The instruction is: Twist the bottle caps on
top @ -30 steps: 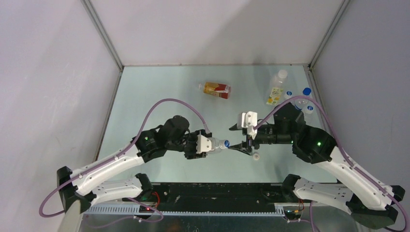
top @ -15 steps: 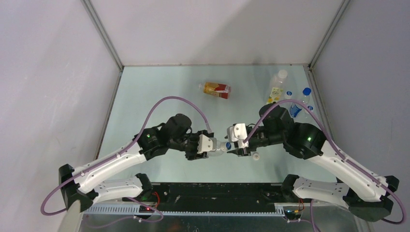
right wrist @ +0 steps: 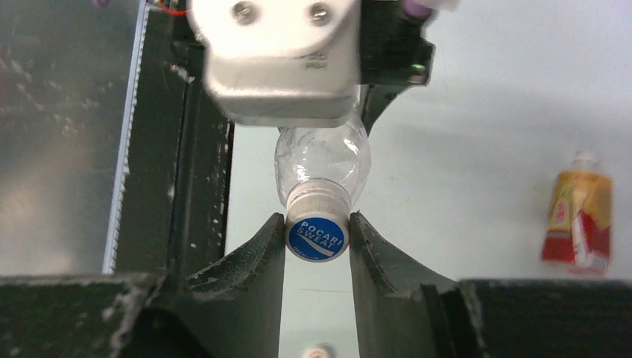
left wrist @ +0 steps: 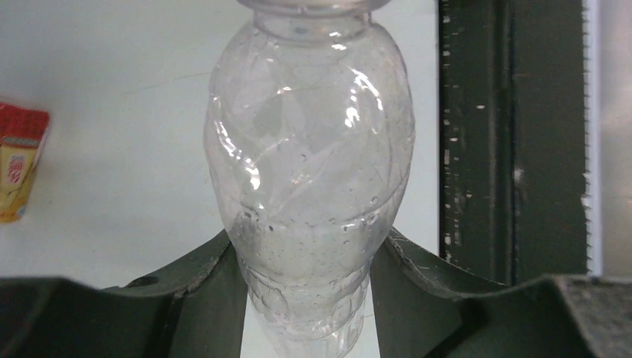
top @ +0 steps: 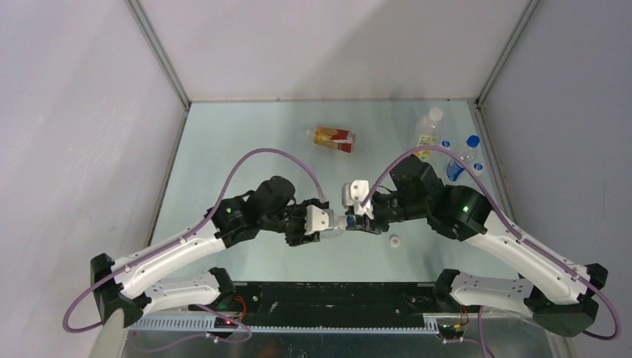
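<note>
My left gripper (top: 328,224) is shut on the body of a clear unlabelled bottle (left wrist: 309,171) and holds it on its side, neck pointing right. A blue cap (right wrist: 317,237) printed "Pocari Sweat" sits on that neck. My right gripper (right wrist: 317,224) faces the left one, and its two fingertips press on either side of this cap. A white cap (top: 394,240) lies loose on the table just right of the grippers. A bottle with a yellow-and-red label (top: 334,138) lies on its side at the back centre.
A clear yellow-labelled bottle (top: 427,130) and a blue-labelled bottle (top: 456,170) stand at the back right, partly hidden by the right arm. The black base rail (top: 335,294) runs along the near edge. Grey walls close in both sides.
My right arm has moved down a little at the bottle's neck. Its jaws have narrowed onto the blue cap. The left arm and the bottle have stayed in place.
</note>
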You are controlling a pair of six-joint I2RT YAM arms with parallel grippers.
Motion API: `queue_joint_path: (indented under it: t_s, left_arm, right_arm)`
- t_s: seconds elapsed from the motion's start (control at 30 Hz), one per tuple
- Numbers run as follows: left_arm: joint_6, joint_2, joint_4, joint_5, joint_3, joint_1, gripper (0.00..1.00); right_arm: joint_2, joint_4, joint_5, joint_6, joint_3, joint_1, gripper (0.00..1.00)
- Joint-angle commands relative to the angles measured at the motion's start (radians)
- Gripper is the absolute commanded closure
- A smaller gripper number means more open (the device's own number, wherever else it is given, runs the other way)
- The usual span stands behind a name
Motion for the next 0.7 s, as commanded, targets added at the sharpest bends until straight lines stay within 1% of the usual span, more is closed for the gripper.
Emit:
queue_joint_path:
  t_s: [0.0,0.03,0.07,0.1,0.13,0.17,0.2,0.23,0.27,0.3,0.33,0.37,0.4,0.43,0.47,0.5,0.53,0.57,0.6,0.63,0.67]
  left_arm:
    - [-0.077,-0.040,0.238,-0.160,-0.004,-0.024,0.82]
    - [-0.081,-0.052,0.284,-0.243,-0.019,-0.034,0.82]
    - [-0.089,-0.058,0.310,-0.286,-0.038,-0.057,0.82]
    - [-0.090,-0.069,0.360,-0.354,-0.048,-0.067,0.82]
    - [-0.090,-0.077,0.384,-0.400,-0.074,-0.090,0.82]
    - [-0.087,-0.089,0.443,-0.490,-0.088,-0.102,0.82]
    - [-0.081,-0.094,0.496,-0.529,-0.117,-0.127,0.82]
    - [-0.070,-0.100,0.521,-0.604,-0.131,-0.139,0.82]
    - [-0.071,-0.101,0.556,-0.634,-0.152,-0.155,0.82]
    - [-0.082,-0.096,0.562,-0.659,-0.158,-0.157,0.82]
    - [-0.086,-0.092,0.558,-0.661,-0.163,-0.158,0.81]
    - [-0.096,-0.081,0.549,-0.654,-0.163,-0.157,0.81]
    - [-0.102,-0.075,0.514,-0.618,-0.154,-0.148,0.81]
    - [-0.122,-0.063,0.491,-0.589,-0.147,-0.130,0.81]
    - [-0.135,-0.057,0.457,-0.533,-0.138,-0.118,0.81]
    - [-0.159,-0.057,0.444,-0.506,-0.137,-0.092,0.81]
    - [-0.171,-0.057,0.418,-0.448,-0.136,-0.078,0.81]
    - [-0.192,-0.056,0.406,-0.422,-0.134,-0.049,0.81]
    - [-0.199,-0.052,0.375,-0.362,-0.128,-0.037,0.81]
    - [-0.209,-0.049,0.358,-0.335,-0.117,-0.015,0.81]
    - [-0.210,-0.042,0.320,-0.278,-0.110,-0.006,0.81]
  right_arm:
    - [0.035,0.121,0.098,0.355,-0.014,-0.001,1.00]
    - [0.035,0.183,0.178,0.507,-0.024,-0.002,1.00]
    - [0.038,0.207,0.284,0.584,-0.034,-0.004,1.00]
    - [0.041,0.232,0.343,0.760,-0.035,-0.010,1.00]
    - [0.048,0.230,0.447,0.845,-0.037,-0.019,1.00]
    - [0.053,0.224,0.486,1.034,-0.037,-0.051,1.00]
    - [0.055,0.202,0.513,1.132,-0.037,-0.074,1.00]
    - [0.060,0.194,0.508,1.283,-0.044,-0.127,1.00]
    - [0.061,0.197,0.450,1.339,-0.048,-0.165,1.00]
    - [0.063,0.210,0.423,1.392,-0.057,-0.178,1.00]
    - [0.062,0.242,0.391,1.372,-0.061,-0.188,1.00]
    - [0.058,0.254,0.384,1.339,-0.063,-0.188,0.96]
    - [0.054,0.272,0.378,1.263,-0.063,-0.189,0.91]
    - [0.038,0.281,0.372,1.220,-0.064,-0.190,0.78]
    - [0.029,0.293,0.360,1.122,-0.065,-0.188,0.71]
    - [0.007,0.296,0.347,1.076,-0.068,-0.188,0.58]
    - [-0.005,0.300,0.335,0.976,-0.069,-0.191,0.53]
    - [-0.031,0.302,0.298,0.920,-0.074,-0.192,0.46]
    - [-0.046,0.304,0.283,0.819,-0.077,-0.193,0.44]
    - [-0.072,0.301,0.247,0.765,-0.082,-0.193,0.42]
    - [-0.095,0.291,0.220,0.662,-0.083,-0.193,0.41]
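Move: Between the right hand's pads, right at its hand point, is the blue-topped cap already set on the bottle's mouth. The left hand still holds that bottle by its body, with the cap some 10 cm to its right and 7 cm above. From the right hand, a loose white cap lies on the table about 3 cm ahead, 14 cm to the right and 18 cm down; the red-and-yellow bottle lies roughly 35 cm ahead and 2 cm left, at table height. Twisting the gripped cap clockwise, as seen looking at its top, the right hand rolls about 70 degrees around the line of its fingers while travelling some 8 cm forward; then its fingers open and let go. The left hand keeps its grip on the bottle and goes forward with it about 7 cm, turning counter-clockwise so that the mouth swings forward. ##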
